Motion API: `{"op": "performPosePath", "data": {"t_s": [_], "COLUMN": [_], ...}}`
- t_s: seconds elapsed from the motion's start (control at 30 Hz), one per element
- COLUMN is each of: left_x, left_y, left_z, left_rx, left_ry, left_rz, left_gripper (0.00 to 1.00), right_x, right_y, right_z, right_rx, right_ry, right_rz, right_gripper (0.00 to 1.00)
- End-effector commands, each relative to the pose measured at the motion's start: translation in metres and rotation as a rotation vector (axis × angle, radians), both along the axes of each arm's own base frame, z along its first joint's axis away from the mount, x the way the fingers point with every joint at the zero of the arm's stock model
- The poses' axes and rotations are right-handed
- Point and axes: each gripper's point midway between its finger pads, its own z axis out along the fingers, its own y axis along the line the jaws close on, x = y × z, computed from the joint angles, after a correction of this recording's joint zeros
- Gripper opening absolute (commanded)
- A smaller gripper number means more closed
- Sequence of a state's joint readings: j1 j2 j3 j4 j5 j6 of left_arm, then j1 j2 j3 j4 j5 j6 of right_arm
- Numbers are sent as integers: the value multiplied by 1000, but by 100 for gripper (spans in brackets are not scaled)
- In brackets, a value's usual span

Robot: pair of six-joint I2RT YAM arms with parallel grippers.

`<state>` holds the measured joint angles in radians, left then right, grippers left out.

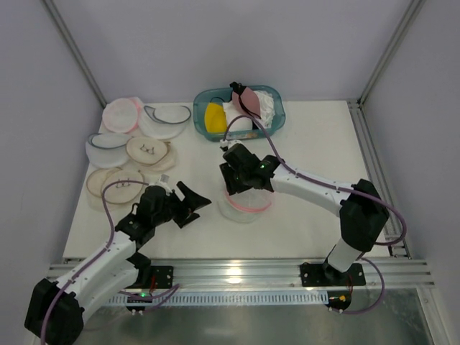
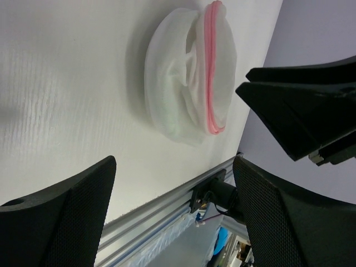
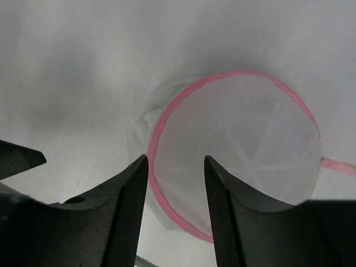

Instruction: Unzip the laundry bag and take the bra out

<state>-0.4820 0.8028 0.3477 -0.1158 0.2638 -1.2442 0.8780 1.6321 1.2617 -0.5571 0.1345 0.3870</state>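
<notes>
The laundry bag (image 1: 246,206) lies on the white table, a round white mesh pouch with a pink zipper rim (image 3: 161,122). My right gripper (image 1: 241,188) hangs just over it, jaws apart, straddling the near left part of the rim (image 3: 176,161); nothing is pinched between them. A pink strip (image 3: 340,165) sticks out at the bag's right side. My left gripper (image 1: 195,198) stands wide open to the left of the bag, pointing at it, with nothing in it (image 2: 175,167). The bra shows only as a faint greenish-white padding (image 2: 169,111) inside the mesh.
A teal basket (image 1: 277,118) at the back holds a yellow bra (image 1: 214,116) and a mauve bra (image 1: 248,99). Several other round pouches (image 1: 136,136) lie at the back left. A metal rail (image 1: 237,272) runs along the table's near edge.
</notes>
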Motion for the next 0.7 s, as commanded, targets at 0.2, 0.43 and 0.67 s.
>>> {"op": "performPosePath", "data": {"t_s": [0.2, 0.43, 0.67], "left_x": [-8, -9, -9], "left_y": [10, 9, 9], "left_z": [-5, -6, -8], "left_rx": [3, 0, -3], "left_ry": [-21, -23, -21], "left_rz": [24, 20, 20], "left_gripper": [86, 86, 86], "right_x": [21, 20, 15], "right_y": [27, 27, 19], "right_z": [-1, -22, -25], "right_rx": [-6, -49, -55], "right_ry": [-2, 43, 46], "right_rz": [0, -19, -29], "right_gripper": [45, 33, 4]}}
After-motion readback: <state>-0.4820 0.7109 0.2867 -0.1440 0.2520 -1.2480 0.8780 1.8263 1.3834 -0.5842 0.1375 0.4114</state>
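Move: The pink zipper edge at the bag's far left side is roughly 2 cm ahead of the right hand, 2 cm to its left and 4 cm below. The bag's middle lies about 3 cm back, 5 cm to the right and 6 cm down from that hand; the basket stands some 24 cm ahead and 2 cm to the right. From the left hand, the same zipper edge is about 5 cm ahead, 10 cm to the right and 5 cm down. The right hand sinks about 4 cm, easing left and forward, and closes its fingertips onto the pink zipper edge. ##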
